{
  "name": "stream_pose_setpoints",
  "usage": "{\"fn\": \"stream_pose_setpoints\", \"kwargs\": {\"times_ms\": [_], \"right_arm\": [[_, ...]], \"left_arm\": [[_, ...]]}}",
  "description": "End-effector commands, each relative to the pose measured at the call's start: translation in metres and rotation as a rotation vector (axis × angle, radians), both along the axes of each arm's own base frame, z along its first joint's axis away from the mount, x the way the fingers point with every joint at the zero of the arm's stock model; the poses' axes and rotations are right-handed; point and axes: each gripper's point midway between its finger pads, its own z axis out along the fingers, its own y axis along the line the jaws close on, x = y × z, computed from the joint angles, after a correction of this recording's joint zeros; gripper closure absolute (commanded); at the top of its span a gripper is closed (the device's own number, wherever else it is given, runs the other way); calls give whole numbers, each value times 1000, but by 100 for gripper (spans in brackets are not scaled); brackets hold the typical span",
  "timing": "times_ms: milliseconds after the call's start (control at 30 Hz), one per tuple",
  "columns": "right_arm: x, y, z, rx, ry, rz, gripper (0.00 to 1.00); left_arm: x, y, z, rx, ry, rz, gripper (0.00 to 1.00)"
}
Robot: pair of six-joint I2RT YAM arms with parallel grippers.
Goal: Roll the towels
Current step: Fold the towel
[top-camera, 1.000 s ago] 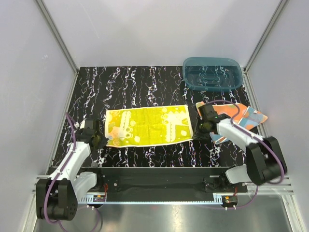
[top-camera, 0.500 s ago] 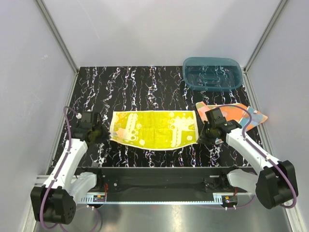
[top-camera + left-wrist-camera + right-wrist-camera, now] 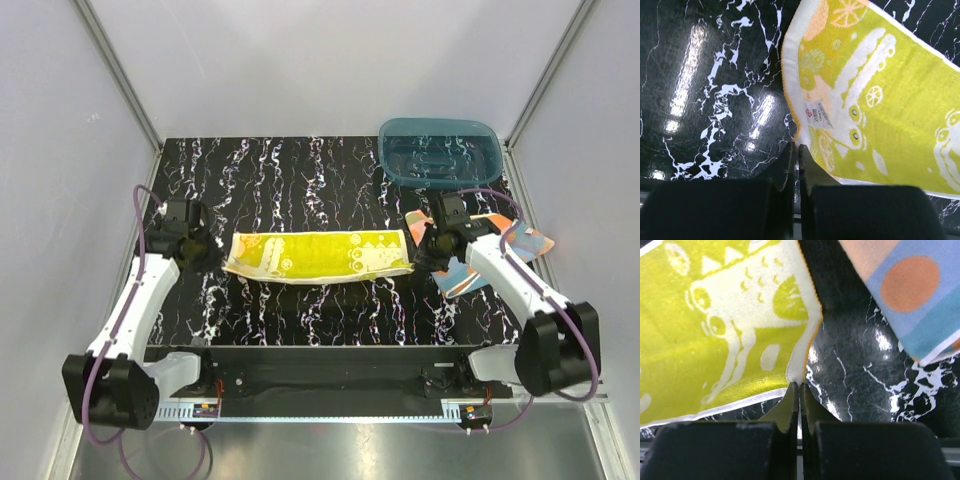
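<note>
The yellow towel (image 3: 318,256), printed with white figures, lies across the middle of the black marbled table as a narrow strip, its near edge lifted and carried toward the back. My left gripper (image 3: 212,255) is shut on its near left corner, and the towel (image 3: 880,95) spreads up and right from the jaws (image 3: 796,149). My right gripper (image 3: 418,252) is shut on the near right corner, where the cloth (image 3: 725,325) runs into the closed jaws (image 3: 799,386). The orange towel (image 3: 505,245) with pale blue patches lies flat at the right, partly under my right arm; its corner (image 3: 910,285) shows in the right wrist view.
A teal translucent tub (image 3: 440,152) stands at the back right corner of the table. White walls and metal posts close in the left, right and back sides. The arms' base rail (image 3: 320,365) runs along the near edge.
Both grippers have moved away from the bases toward the back, carrying the yellow towel's near edge with them. The towel has gone from a wide flat rectangle to a narrow strip.
</note>
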Motion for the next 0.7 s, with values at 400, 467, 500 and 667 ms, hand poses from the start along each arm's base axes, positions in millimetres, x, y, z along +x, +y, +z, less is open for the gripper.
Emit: {"fn": "stream_pose_setpoints", "kwargs": {"times_ms": [400, 467, 500, 667], "right_arm": [[88, -1, -4, -21, -6, 52, 100], [96, 0, -8, -21, 2, 57, 100], [98, 0, -9, -18, 6, 57, 100], [110, 1, -20, -22, 25, 62, 100]], "left_arm": [[82, 10, 0, 71, 11, -25, 100], [90, 10, -6, 73, 22, -28, 100], [93, 10, -7, 75, 27, -29, 100], [108, 12, -22, 96, 64, -30, 100]]}}
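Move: Both hands hold the yellow towel's two near corners off the table, the left about 11 cm up and the right 8. From the left hand, the far left corner lies about 14 cm ahead and 2 cm right. From the right hand, the far right corner is some 14 cm ahead and 1 cm left; the orange-blue towel's middle is 18 cm right and 6 ahead, and the blue tub is 35 cm ahead and 8 right. Carry the yellow towel's near edge forward over its own lying part with both grippers together, about 8 cm on the left and 9 on the right, towards the far corners. Sink some 3 cm on the way, the left starting down only after the first few centimetres. Keep both corners pinched in the shut fingers and tip the fingers slightly down. ##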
